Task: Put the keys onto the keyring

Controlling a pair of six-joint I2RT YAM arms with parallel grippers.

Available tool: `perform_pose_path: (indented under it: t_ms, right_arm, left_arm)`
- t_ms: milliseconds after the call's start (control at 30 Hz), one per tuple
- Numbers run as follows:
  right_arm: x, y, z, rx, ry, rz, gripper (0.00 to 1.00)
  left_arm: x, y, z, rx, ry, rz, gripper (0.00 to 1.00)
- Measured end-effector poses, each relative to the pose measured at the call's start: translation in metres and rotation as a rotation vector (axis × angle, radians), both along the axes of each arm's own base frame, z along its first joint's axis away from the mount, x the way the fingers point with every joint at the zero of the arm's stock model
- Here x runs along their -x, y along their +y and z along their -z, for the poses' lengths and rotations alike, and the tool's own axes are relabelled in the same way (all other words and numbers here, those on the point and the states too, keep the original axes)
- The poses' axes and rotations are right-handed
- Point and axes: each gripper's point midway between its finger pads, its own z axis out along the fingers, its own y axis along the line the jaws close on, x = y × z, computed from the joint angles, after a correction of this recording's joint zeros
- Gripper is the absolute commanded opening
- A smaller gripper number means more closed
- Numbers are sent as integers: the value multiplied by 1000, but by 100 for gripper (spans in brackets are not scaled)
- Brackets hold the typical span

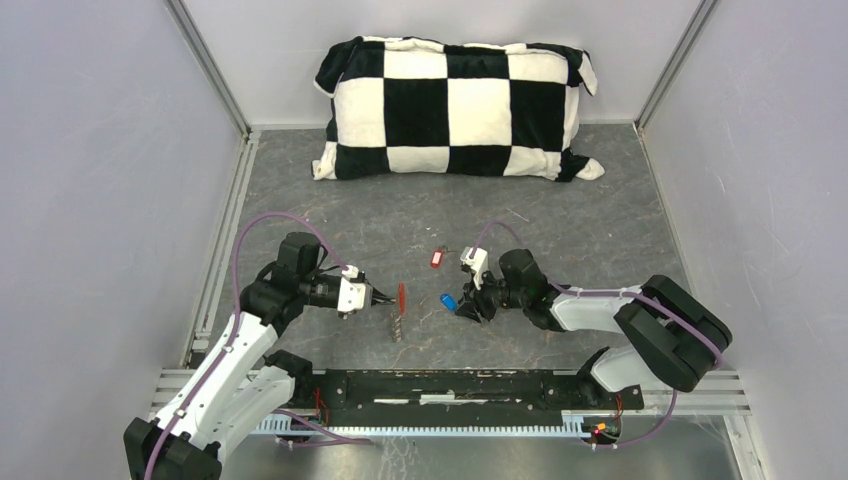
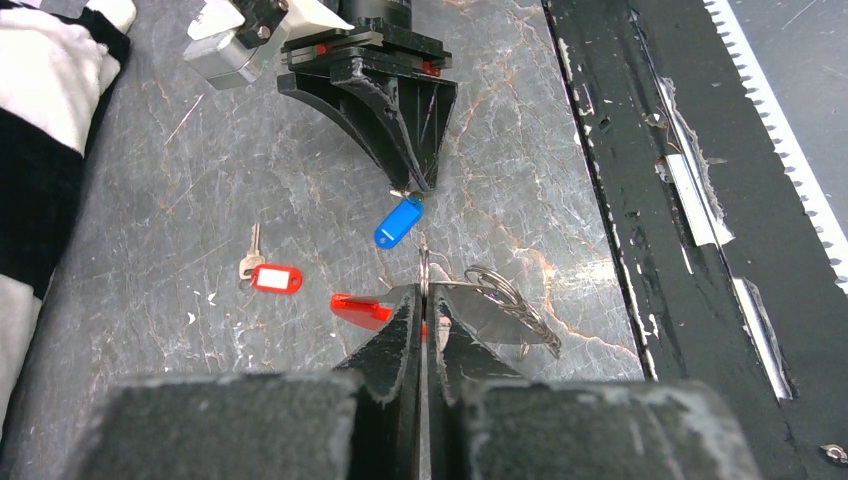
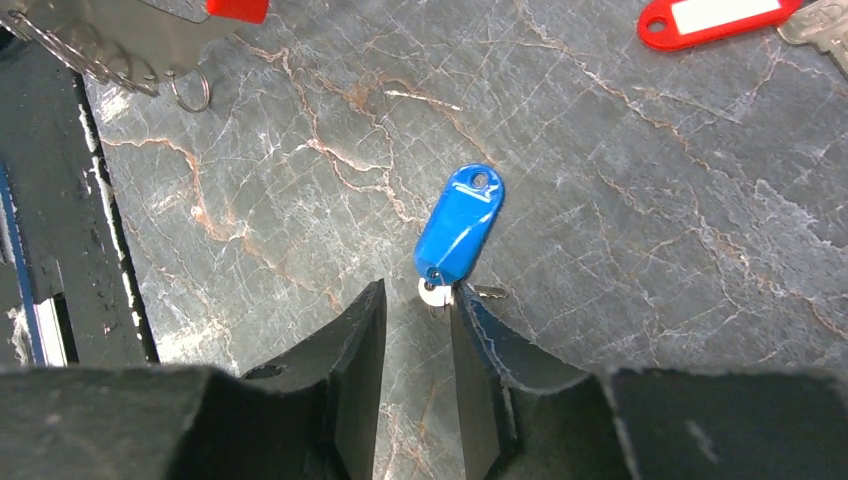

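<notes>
My left gripper (image 1: 383,296) (image 2: 425,292) is shut on the thin keyring (image 2: 424,268), held edge-on. A red tag (image 2: 352,307) (image 1: 401,294) and a short chain with small rings (image 2: 512,305) hang from it. A key with a blue tag (image 3: 460,222) (image 1: 449,301) (image 2: 398,221) lies on the grey floor. My right gripper (image 3: 420,290) (image 1: 468,306) stands open right at it. The silver key head (image 3: 434,293) touches the tip of the right-hand finger, and sits between the jaws' tips. Another key with a red-and-white tag (image 1: 436,258) (image 2: 275,277) (image 3: 705,18) lies just beyond.
A black-and-white checked pillow (image 1: 455,105) lies against the back wall. A black toothed rail (image 1: 450,385) runs along the near edge between the arm bases. Grey walls close in both sides.
</notes>
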Motion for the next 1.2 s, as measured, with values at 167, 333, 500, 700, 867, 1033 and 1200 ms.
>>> perform_pose_path:
  t_ms: [167,333,500,700,867,1033,1200]
  right_arm:
    - [3,1,2,-5,12,-15,26]
    - [4,1,6,-1,24,-18,23]
    - [5,1,9,-2,27,-21,18]
    - [7,0,12,-6,23,-20,1]
    - [9,-3,7,-19,6,-20,0]
    - [9,0,-11,-67,-41,-30,0]
    - [15,6,-24,-89,-75,-65,0]
  left_arm:
    - [0,0,0,0,0,0,2]
    - [0,0,0,0,-2,0,2]
    - [0,0,-2,3,-8,0,2]
    - [-1,0,-5,5,-14,0,2]
    - [-1,0,-5,6,-17,0,2]
    - [-1,0,-5,6,-17,0,2]
    - [-1,0,-6,5,-13,0,2]
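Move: The blue-tagged key lies right under the open right fingers, about 1 cm back and 1 cm below them; its blue tag sticks out some 3 cm to the left and 2 cm ahead. The red-tagged key lies about 11 cm ahead and 4 cm left of the right hand, and the keyring in the left grip is roughly 13 cm left, nearly level fore-and-aft and about 13 cm higher. From the left hand the blue-tagged key is some 13 cm right, level fore-and-aft and 15 cm below. The right hand, fingertips partly open around the blue-tagged key, settles about 1 cm down and 1 cm back while the fingers close fully, pinching the key just beside the end of its blue tag. Then it turns upward and lifts the key and tag some 3.5 cm off the table towards the keyring, easing slightly back and left with only a few degrees of tilt, while the left hand stays put and keeps its hold on the keyring. ##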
